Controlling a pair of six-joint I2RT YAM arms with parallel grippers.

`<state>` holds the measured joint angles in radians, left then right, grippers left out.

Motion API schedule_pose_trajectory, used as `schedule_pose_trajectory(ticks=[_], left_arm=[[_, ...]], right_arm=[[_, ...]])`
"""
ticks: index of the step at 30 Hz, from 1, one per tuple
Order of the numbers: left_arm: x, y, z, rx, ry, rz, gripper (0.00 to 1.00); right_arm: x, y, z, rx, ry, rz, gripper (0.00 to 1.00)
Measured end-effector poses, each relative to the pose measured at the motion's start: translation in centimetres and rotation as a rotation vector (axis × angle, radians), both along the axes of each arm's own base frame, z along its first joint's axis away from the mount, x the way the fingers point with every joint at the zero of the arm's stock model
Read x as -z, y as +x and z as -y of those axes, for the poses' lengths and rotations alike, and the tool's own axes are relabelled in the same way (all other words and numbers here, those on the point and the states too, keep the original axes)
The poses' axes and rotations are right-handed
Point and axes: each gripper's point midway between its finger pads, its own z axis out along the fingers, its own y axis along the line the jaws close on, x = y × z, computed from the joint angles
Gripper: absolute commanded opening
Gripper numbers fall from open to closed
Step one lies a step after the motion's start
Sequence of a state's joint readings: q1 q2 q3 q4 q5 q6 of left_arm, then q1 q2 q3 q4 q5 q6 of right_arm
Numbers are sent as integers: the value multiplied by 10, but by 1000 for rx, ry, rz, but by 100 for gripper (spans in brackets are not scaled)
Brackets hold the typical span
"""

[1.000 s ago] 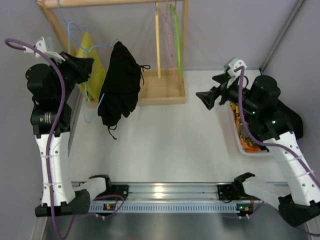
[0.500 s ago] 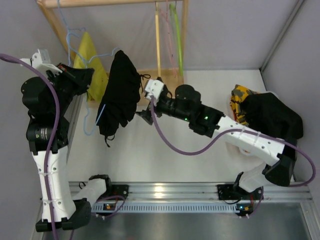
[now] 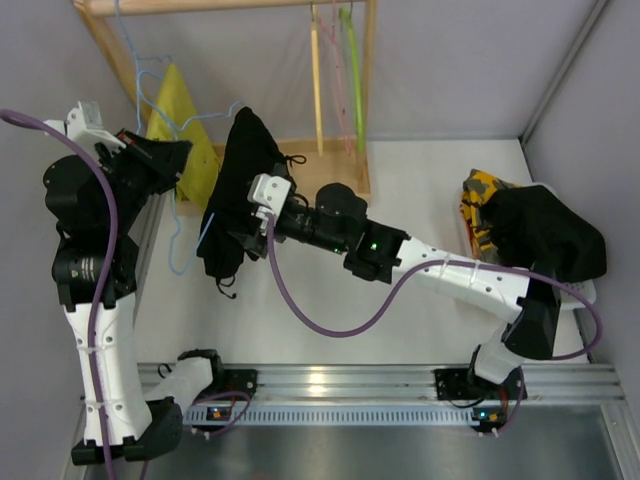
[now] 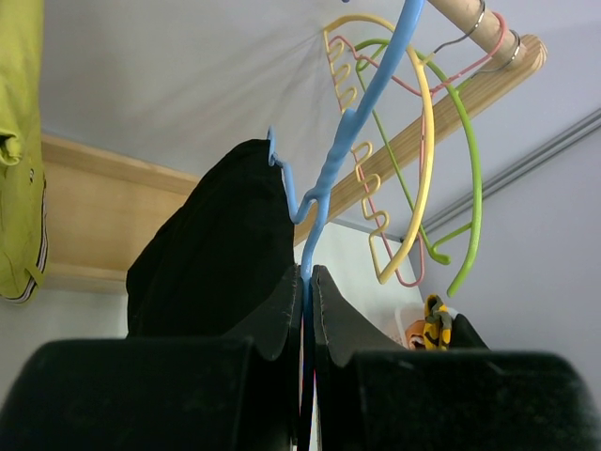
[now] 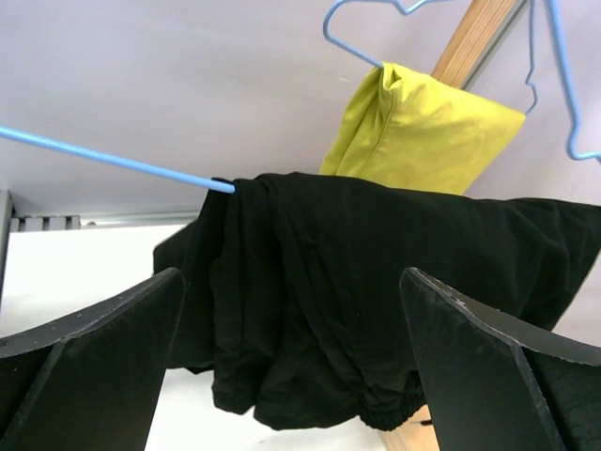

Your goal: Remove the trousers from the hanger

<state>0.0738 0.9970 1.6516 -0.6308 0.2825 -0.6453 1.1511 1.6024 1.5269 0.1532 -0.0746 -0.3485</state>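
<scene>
The black trousers point(image 3: 240, 180) hang folded over the light-blue wire hanger point(image 3: 205, 93), in front of the wooden rack. My left gripper point(image 3: 178, 150) is shut on the hanger's wire, to the left of the trousers. In the left wrist view the blue hanger point(image 4: 352, 141) runs up out of the shut left gripper point(image 4: 307, 272), with the trousers point(image 4: 211, 272) just behind. My right gripper point(image 3: 248, 212) is open at the trousers' right side. In the right wrist view the trousers point(image 5: 376, 301) fill the space beyond the wide-open right gripper point(image 5: 291, 274), and the hanger's bar point(image 5: 113, 160) sticks out to the left.
A yellow-green garment point(image 3: 170, 95) hangs on another blue hanger point(image 3: 140, 70) behind my left gripper. Yellow, pink and green hangers point(image 3: 335, 70) hang from the wooden rail point(image 3: 200, 5) above the rack's base point(image 3: 325, 180). At the right, a white bin point(image 3: 587, 292) holds black cloth point(image 3: 545, 235) and patterned clothes point(image 3: 480, 195).
My right arm has swung from the bin at the right across to the trousers, staying open. My left gripper has kept its grip on the hanger, almost in place.
</scene>
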Motion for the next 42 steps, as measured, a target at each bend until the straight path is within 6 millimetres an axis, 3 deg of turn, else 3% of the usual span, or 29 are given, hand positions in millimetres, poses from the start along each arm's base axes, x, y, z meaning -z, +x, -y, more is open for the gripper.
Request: schedule_pose_trajectory(ticks=[7,18,27,31,32,34,35,37,42], left_arm=[[-1,-2,4,22,-9,-2,0],[-2,-8,8,42,-16,2,0],[-3,-9,8,43,-30,1,0],[-3,-9,8,43,-30,1,0],[-3,-9,8,44,-31,1,0],[-3,-9,9,44,-31,1,0],[-3,-9,9,44,-31,1,0],[-3,-9,9,44,-32,0,0],[-3,-8,8,43,-31,0,0]], right_arm=[[20,8,-18,-8,-41,30,94],[24,12,-27,-17,-46,80,71],[30,32,-39,33,-54,124,72],[31,41,-40,75,-61,138,51],[31,43,-40,83,-61,139,40],[29,46,-39,101,-59,148,27],[29,47,-38,108,-59,148,14],[28,49,-37,123,-59,152,0],[25,52,-35,144,-54,155,0]])
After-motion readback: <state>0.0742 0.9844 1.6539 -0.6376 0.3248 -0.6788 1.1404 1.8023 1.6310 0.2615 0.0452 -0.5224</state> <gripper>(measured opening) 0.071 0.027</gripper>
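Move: The right hand, open, points left at the black trousers on the blue hanger; their middle lies about 5 cm ahead of it, 4 cm left and 4 cm below. The hanger's near arm enters them some 2 cm back, 5 cm left and 3 cm above the right hand; the yellow garment hangs roughly 17 cm ahead and 10 cm left, about 5 cm higher. From the left hand, gripping the hanger, the trousers are about 3 cm back, 8 cm right and 5 cm below. The right fingers pinch a fold of the black trousers just below the hanger arm. Half open, they first ease down and left about 3 cm into the cloth, then slide some 4 cm forward, turning slightly clockwise, and shut fully. The left hand keeps its grip on the hanger, drifting back barely 1 cm. ##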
